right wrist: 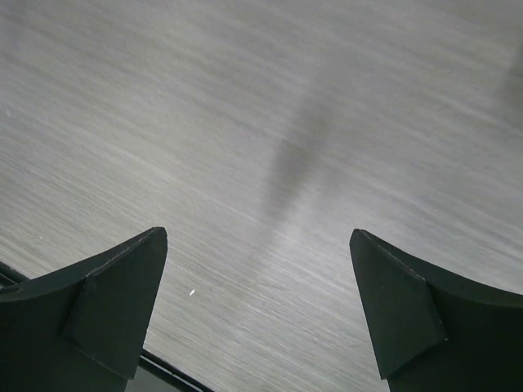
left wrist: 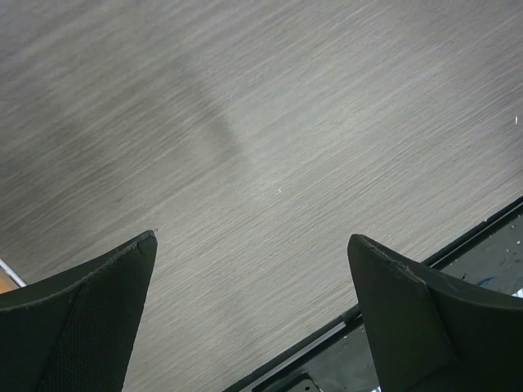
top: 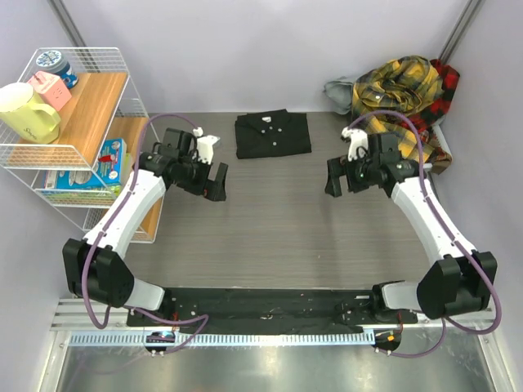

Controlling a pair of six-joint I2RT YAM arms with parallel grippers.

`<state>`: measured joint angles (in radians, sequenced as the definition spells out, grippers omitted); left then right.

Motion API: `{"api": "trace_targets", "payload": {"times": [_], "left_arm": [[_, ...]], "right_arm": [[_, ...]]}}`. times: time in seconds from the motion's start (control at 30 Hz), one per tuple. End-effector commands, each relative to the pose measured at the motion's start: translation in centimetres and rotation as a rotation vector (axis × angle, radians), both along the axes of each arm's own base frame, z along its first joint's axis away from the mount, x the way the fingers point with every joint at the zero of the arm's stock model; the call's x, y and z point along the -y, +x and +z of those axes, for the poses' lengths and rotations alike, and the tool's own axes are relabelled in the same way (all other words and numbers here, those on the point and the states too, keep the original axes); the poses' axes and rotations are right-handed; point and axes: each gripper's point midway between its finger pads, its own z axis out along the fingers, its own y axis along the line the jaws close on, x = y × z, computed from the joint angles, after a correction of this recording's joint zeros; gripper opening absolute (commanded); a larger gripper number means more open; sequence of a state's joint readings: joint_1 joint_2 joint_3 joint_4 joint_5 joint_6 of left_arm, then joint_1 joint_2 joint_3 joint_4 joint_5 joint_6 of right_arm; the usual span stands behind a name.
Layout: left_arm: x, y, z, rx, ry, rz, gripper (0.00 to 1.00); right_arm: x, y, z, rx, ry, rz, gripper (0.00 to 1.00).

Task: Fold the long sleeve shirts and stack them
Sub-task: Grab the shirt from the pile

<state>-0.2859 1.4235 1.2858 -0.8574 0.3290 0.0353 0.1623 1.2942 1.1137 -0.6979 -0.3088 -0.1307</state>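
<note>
A plain black shirt [top: 272, 134] lies folded flat at the far middle of the table. A yellow-and-black plaid shirt [top: 399, 88] lies crumpled in a heap at the far right corner, with a red-and-black plaid shirt [top: 445, 86] and a grey cloth [top: 340, 90] beside it. My left gripper [top: 214, 181] is open and empty, left of and nearer than the black shirt. My right gripper [top: 335, 180] is open and empty, to the right of the black shirt. Both wrist views show only bare table between the open fingers [left wrist: 90, 318] [right wrist: 417, 314].
A white wire shelf rack [top: 78, 131] stands at the left edge with a yellow mug [top: 26, 112], a pink box [top: 51, 88], a jar and packets. Grey walls close the back and sides. The black base rail [top: 261, 310] runs along the near edge.
</note>
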Motion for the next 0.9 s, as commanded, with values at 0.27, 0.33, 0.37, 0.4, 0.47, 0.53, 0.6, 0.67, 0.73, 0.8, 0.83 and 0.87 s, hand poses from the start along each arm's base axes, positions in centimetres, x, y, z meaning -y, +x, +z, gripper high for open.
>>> {"api": "trace_targets", "payload": {"times": [0.27, 0.33, 0.37, 0.4, 0.47, 0.53, 0.6, 0.67, 0.73, 0.8, 0.83, 0.87], "left_arm": [[2.0, 4.1, 8.4, 0.211, -0.113, -0.009, 1.00], [2.5, 5.0, 9.9, 0.281, -0.146, -0.016, 1.00], [2.5, 5.5, 10.5, 0.322, -0.149, -0.009, 1.00], [2.0, 5.9, 11.5, 0.377, -0.142, 0.013, 1.00], [1.3, 7.6, 13.4, 0.501, -0.122, 0.054, 1.00], [1.0, 8.2, 14.8, 0.572, -0.122, 0.068, 1.00], [1.0, 8.6, 15.3, 0.574, -0.121, 0.072, 1.00], [1.3, 8.4, 14.5, 0.523, -0.115, 0.060, 1.00], [1.6, 8.4, 13.5, 0.491, -0.110, 0.039, 1.00], [1.6, 8.5, 13.2, 0.492, -0.104, 0.034, 1.00], [1.6, 8.4, 12.7, 0.484, -0.101, 0.030, 1.00], [1.6, 8.4, 12.5, 0.487, -0.098, 0.025, 1.00]], "right_arm": [[6.2, 10.2, 12.3, 0.268, 0.092, -0.175, 1.00], [9.7, 12.7, 14.5, 0.350, 0.080, -0.283, 1.00], [10.9, 13.5, 15.2, 0.380, 0.083, -0.318, 1.00], [12.3, 14.9, 16.8, 0.446, 0.100, -0.363, 1.00], [15.4, 16.2, 18.3, 0.514, 0.097, -0.437, 1.00], [17.4, 17.8, 19.1, 0.577, 0.082, -0.469, 1.00], [19.2, 19.7, 19.2, 0.607, 0.056, -0.514, 1.00], [20.7, 21.1, 19.9, 0.645, 0.033, -0.552, 1.00], [21.6, 23.3, 18.6, 0.647, 0.028, -0.562, 1.00], [21.9, 24.9, 19.4, 0.678, 0.052, -0.573, 1.00], [22.2, 26.3, 18.6, 0.671, 0.065, -0.575, 1.00], [22.3, 27.0, 18.5, 0.679, 0.077, -0.576, 1.00]]}}
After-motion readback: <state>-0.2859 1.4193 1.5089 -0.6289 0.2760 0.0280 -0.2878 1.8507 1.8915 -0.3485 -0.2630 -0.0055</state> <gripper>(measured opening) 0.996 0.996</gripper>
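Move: The pile of shirts, the yellow plaid one uppermost, lies about 29 cm ahead of the right hand and 20 cm to its right, roughly 8 cm lower. The grey cloth at its near-left side is some 31 cm ahead and 3 cm right of that hand; the folded black shirt is about 19 cm ahead, 19 cm left, down on the table. From the left hand the pile is some 29 cm ahead and 55 cm right. Empty and wide open, the right hand sweeps quickly forward and to the right towards the pile of shirts, over 20 cm each way, climbing about 15 cm before levelling off above it; the wrist turns some 30 degrees clockwise and tips its fingers up by about as much. The left hand, also open, rises about 12 cm and goes forward 8 cm, fingers tilting up. ##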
